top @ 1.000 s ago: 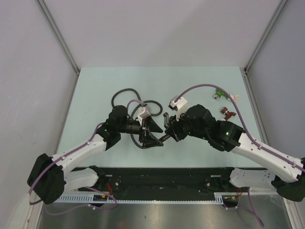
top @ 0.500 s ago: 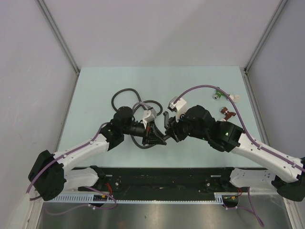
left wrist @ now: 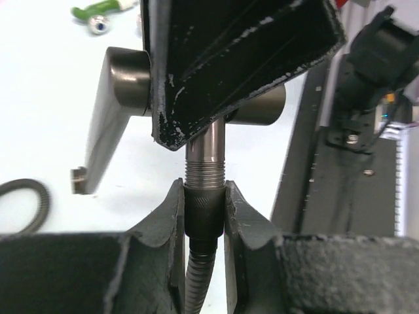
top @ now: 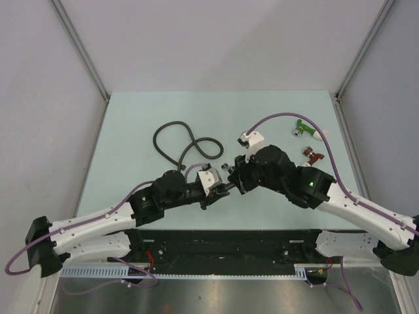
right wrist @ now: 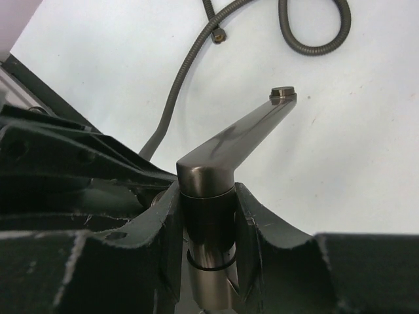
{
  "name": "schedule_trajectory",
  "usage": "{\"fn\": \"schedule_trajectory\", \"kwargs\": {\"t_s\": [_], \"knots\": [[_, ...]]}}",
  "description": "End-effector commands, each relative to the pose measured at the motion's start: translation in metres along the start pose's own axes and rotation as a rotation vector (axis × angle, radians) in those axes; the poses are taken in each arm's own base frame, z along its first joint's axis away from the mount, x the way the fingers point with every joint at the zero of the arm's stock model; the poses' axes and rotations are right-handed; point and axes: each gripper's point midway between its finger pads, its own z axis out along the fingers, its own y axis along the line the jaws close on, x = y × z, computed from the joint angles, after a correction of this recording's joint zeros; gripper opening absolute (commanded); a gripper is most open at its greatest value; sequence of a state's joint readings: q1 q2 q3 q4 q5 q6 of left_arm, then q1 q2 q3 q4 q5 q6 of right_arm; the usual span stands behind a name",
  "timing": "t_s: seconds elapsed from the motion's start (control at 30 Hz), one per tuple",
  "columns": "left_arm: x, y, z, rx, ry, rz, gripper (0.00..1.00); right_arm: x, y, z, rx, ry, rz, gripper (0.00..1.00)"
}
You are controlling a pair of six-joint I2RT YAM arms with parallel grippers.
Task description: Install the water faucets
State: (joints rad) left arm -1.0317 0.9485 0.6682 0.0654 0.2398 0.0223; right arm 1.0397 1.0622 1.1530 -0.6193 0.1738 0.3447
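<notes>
The dark metal faucet (right wrist: 242, 140) is held above the table, and my right gripper (right wrist: 208, 190) is shut on its round body, with the long arm pointing up and right. In the left wrist view the faucet (left wrist: 118, 111) shows a threaded stub pointing down from under the right fingers (left wrist: 242, 59). My left gripper (left wrist: 204, 190) is shut on the knurled end nut (left wrist: 205, 209) of the grey flexible hose, which meets that stub. In the top view the left gripper (top: 221, 188) and right gripper (top: 234, 175) meet at mid-table, hiding most of the faucet.
The hose (top: 171, 131) lies in a loop at the back left of the pale table (top: 131, 118). A green fitting (top: 302, 129) and a dark-red fitting (top: 313, 156) lie at the right. A black rail (top: 222, 242) runs along the near edge.
My left gripper was open and has shut on the hose's end nut. The left gripper turned almost in place, and the hose still lies in its loop. The right arm kept its grip.
</notes>
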Motion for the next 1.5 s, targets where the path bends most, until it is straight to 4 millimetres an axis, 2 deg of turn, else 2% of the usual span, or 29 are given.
{"fn": "schedule_trajectory", "kwargs": {"t_s": [0.0,0.1,0.13,0.2,0.23,0.27,0.33,0.37,0.67,0.7,0.77,0.8,0.87,0.9,1.0,1.03,1.07,1.1,1.17,1.2,1.23,1.3,1.33,1.4,1.47], "knots": [[-0.044,0.026,-0.012,-0.268,-0.145,0.222,0.00,-0.022,0.003,0.001,0.014,-0.075,0.145,0.00],[-0.045,0.030,-0.015,-0.379,-0.146,0.303,0.00,-0.023,0.004,0.001,0.014,-0.078,0.184,0.00],[-0.039,0.024,-0.012,-0.388,-0.130,0.328,0.00,-0.022,0.005,0.002,0.013,-0.074,0.189,0.00],[-0.043,0.034,-0.017,-0.503,-0.126,0.385,0.00,-0.022,0.005,0.004,0.016,-0.071,0.211,0.00],[-0.043,0.028,-0.012,-0.512,-0.133,0.406,0.00,-0.020,0.005,0.005,0.018,-0.067,0.216,0.00],[-0.043,0.036,-0.017,-0.588,-0.109,0.446,0.00,-0.020,0.005,0.006,0.020,-0.067,0.227,0.00],[-0.044,0.032,-0.012,-0.634,-0.121,0.479,0.00,-0.018,0.004,0.008,0.024,-0.062,0.237,0.00],[-0.043,0.038,-0.018,-0.699,-0.096,0.522,0.00,-0.019,0.003,0.008,0.027,-0.065,0.243,0.00],[-0.042,0.034,-0.012,-0.845,-0.108,0.650,0.00,-0.024,-0.001,0.002,0.035,-0.096,0.262,0.01],[-0.041,0.033,-0.010,-0.841,-0.103,0.652,0.00,-0.027,0.000,-0.001,0.023,-0.107,0.261,0.10],[-0.038,0.031,-0.005,-0.819,-0.102,0.650,0.00,-0.030,-0.001,-0.004,0.021,-0.119,0.249,0.21],[-0.037,0.030,-0.004,-0.812,-0.104,0.646,0.00,-0.034,-0.001,-0.010,0.013,-0.138,0.248,0.31],[-0.036,0.029,-0.003,-0.789,-0.114,0.624,0.00,-0.037,-0.005,-0.015,0.015,-0.153,0.242,0.42],[-0.036,0.029,-0.003,-0.779,-0.120,0.614,0.00,-0.038,-0.005,-0.017,0.009,-0.158,0.240,0.52],[-0.040,0.029,-0.009,-0.732,-0.167,0.544,0.00,-0.044,-0.007,-0.027,-0.009,-0.182,0.218,0.70],[-0.033,0.034,-0.010,-0.721,-0.146,0.542,0.00,-0.048,-0.007,-0.035,-0.018,-0.204,0.214,0.71],[-0.033,0.029,-0.006,-0.668,-0.178,0.499,0.00,-0.050,-0.009,-0.039,-0.022,-0.216,0.192,0.74],[-0.037,0.034,-0.013,-0.662,-0.201,0.471,0.00,-0.052,-0.011,-0.043,-0.022,-0.229,0.184,0.79],[-0.034,0.026,-0.010,-0.564,-0.228,0.418,0.00,-0.059,-0.010,-0.057,-0.043,-0.271,0.148,0.80],[-0.041,0.031,-0.018,-0.553,-0.264,0.389,0.00,-0.060,-0.010,-0.062,-0.050,-0.279,0.106,0.81],[-0.033,0.030,-0.018,-0.519,-0.256,0.355,0.00,-0.061,-0.011,-0.065,-0.054,-0.287,0.079,0.81],[-0.041,0.027,-0.025,-0.441,-0.311,0.329,0.00,-0.059,-0.011,-0.074,-0.072,-0.294,-0.012,0.84],[-0.035,0.025,-0.026,-0.409,-0.302,0.305,0.00,-0.058,-0.012,-0.077,-0.070,-0.294,-0.037,0.84],[-0.045,0.015,-0.034,-0.324,-0.354,0.293,0.00,-0.053,-0.012,-0.081,-0.083,-0.284,-0.097,0.85],[-0.042,0.014,-0.039,-0.279,-0.354,0.276,0.00,-0.049,-0.010,-0.084,-0.111,-0.275,-0.194,0.86]]}}
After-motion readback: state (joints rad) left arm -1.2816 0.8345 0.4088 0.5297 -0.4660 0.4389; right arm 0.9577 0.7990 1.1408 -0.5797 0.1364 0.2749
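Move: The left gripper holds the hose nut under the faucet's threaded inlet; the faucet body lies about 4 cm above it, 2 cm to its right and 1 cm ahead. From the right gripper, which grips that body, the nut is some 4 cm below, 2 cm left and 1 cm back. The hose's free end lies on the table roughly 16 cm ahead, 17 cm left and 18 cm below the left gripper; the hose loop is about 24 cm ahead, 8 cm left of it, equally low. Keep the left fingers shut on the hose nut and turn the left wrist some 60 degrees, swinging the fingers counter-clockwise from rightward to forward-right as the hand shifts slightly forward; let the right hand hold the faucet body, yielding a little downward. Then open the right fingers, let go and draw up and right, about 9 cm up, while the left gripper carries nut and faucet left and up. ##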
